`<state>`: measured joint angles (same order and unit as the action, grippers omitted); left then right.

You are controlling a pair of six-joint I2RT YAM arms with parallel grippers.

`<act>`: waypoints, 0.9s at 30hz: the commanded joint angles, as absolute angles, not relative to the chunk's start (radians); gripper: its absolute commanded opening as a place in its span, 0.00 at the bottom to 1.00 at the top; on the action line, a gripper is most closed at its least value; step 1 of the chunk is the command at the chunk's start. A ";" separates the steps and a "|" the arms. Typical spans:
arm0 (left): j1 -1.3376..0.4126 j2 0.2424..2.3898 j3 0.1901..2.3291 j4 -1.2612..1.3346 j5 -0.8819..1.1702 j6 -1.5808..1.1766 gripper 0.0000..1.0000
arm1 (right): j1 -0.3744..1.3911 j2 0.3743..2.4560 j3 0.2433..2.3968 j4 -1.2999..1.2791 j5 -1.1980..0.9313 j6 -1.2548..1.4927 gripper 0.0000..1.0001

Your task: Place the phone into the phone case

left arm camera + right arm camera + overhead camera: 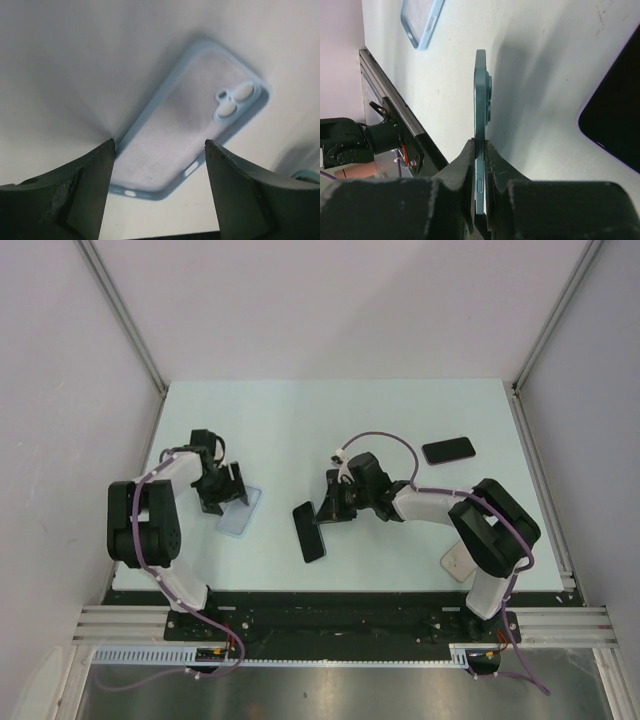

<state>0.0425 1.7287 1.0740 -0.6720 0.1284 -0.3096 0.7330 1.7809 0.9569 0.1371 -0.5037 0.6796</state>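
The light blue phone case (190, 125) lies hollow side up on the table, at the left in the top view (243, 508). My left gripper (160, 142) hangs open just above its near end, one finger on each side, holding nothing. In the top view that gripper (226, 500) sits partly over the case. My right gripper (480, 146) is shut on a teal phone (480, 95), held screen up above the table. The top view shows this gripper (326, 510) at mid-table with the phone (301, 512) sticking out to the left.
A dark phone (312, 540) lies flat just behind the held one, also at the right of the right wrist view (615, 120). Another black phone (448, 449) lies at the back right. A pale object (458, 562) rests beside the right arm's base. White walls enclose the table.
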 commanded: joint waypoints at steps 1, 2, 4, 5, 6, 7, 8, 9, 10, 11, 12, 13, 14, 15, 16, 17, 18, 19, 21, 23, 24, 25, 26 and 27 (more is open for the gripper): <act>-0.043 1.614 0.994 -0.670 0.134 -0.334 0.77 | 0.712 1.700 0.950 0.169 -0.519 0.680 0.00; -0.052 1.600 0.961 -0.646 0.138 -0.340 0.77 | 0.710 1.692 0.946 0.169 -0.514 0.678 0.00; -0.075 1.582 0.943 -0.631 0.163 -0.336 0.75 | 0.701 1.677 0.942 0.167 -0.508 0.680 0.00; -0.086 1.583 0.942 -0.637 0.153 -0.319 0.75 | 0.698 1.672 0.942 0.164 -0.509 0.683 0.00; -0.103 1.589 0.945 -0.640 0.138 -0.315 0.75 | 0.698 1.667 0.942 0.158 -0.508 0.683 0.00; -0.107 1.607 0.946 -0.644 0.112 -0.313 0.73 | 0.698 1.661 0.939 0.155 -0.506 0.683 0.00; -0.110 1.617 0.950 -0.647 0.110 -0.308 0.72 | 0.696 1.649 0.937 0.155 -0.503 0.683 0.00; -0.112 1.624 0.951 -0.647 0.110 -0.308 0.71 | 0.696 1.641 0.933 0.150 -0.503 0.686 0.00; -0.112 1.634 0.953 -0.646 0.101 -0.310 0.68 | 0.696 1.634 0.930 0.150 -0.503 0.687 0.00; -0.115 1.634 0.954 -0.641 0.095 -0.317 0.66 | 0.696 1.622 0.928 0.149 -0.502 0.690 0.00; -0.117 1.632 0.953 -0.637 0.094 -0.321 0.65 | 0.696 1.614 0.925 0.147 -0.500 0.692 0.00; -0.120 1.626 0.954 -0.632 0.098 -0.322 0.60 | 0.696 1.606 0.917 0.146 -0.500 0.692 0.00; -0.123 1.623 0.956 -0.621 0.104 -0.321 0.54 | 0.696 1.598 0.916 0.147 -0.500 0.689 0.00; -0.141 1.618 0.957 -0.620 0.106 -0.321 0.48 | 0.696 1.582 0.910 0.156 -0.500 0.687 0.00; -0.152 1.615 0.959 -0.618 0.104 -0.321 0.39 | 0.696 1.572 0.902 0.160 -0.500 0.690 0.00; -0.166 1.611 0.963 -0.617 0.092 -0.328 0.34 | 0.695 1.563 0.894 0.164 -0.499 0.695 0.00; -0.190 1.609 0.963 -0.614 0.087 -0.336 0.30 | 0.689 1.551 0.891 0.167 -0.499 0.699 0.00; -0.202 1.606 0.962 -0.601 0.087 -0.342 0.22 | 0.687 1.545 0.885 0.167 -0.499 0.704 0.00; -0.242 1.597 0.951 -0.585 0.098 -0.370 0.16 | 0.677 1.534 0.871 0.172 -0.502 0.710 0.00; -0.291 1.589 0.934 -0.554 0.104 -0.399 0.06 | 0.666 1.535 0.856 0.176 -0.512 0.710 0.00; -0.310 1.577 0.928 -0.542 0.104 -0.406 0.01 | 0.657 1.537 0.851 0.175 -0.514 0.713 0.00; -0.330 1.575 0.919 -0.519 0.104 -0.420 0.00 | 0.643 1.532 0.845 0.175 -0.520 0.715 0.00; -0.363 1.572 0.917 -0.512 0.107 -0.426 0.00 | 0.635 1.528 0.836 0.175 -0.529 0.716 0.00; -0.379 1.571 0.919 -0.509 0.103 -0.433 0.00 | 0.627 1.523 0.831 0.172 -0.529 0.713 0.00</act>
<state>-0.3050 1.6203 0.9318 -0.5694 0.0921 -0.3752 0.6617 1.5761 0.8471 0.1276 -0.4953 0.6918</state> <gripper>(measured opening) 0.009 0.110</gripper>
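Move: The empty blue case lies flat just under my open left fingers, its middle about 2 cm right and 1 cm ahead of the hand point and 1 cm below. The phone in my right fingers stands some 19 cm right, 7 cm back and 3 cm up from my left hand; the already cased phone is 27 cm right and 6 cm ahead, level. From my right hand the blue case is about 20 cm left, 6 cm ahead, 5 cm lower. With its left finger still on the case's left long edge, I sweep my open left hand right and back, about 4 cm each. There I shut the fingers, then push on right another 5 cm or so with the closed tips against that edge, the wrist turning clockwise. My right hand keeps its grip on the phone, rising about 4 cm and drifting right. ##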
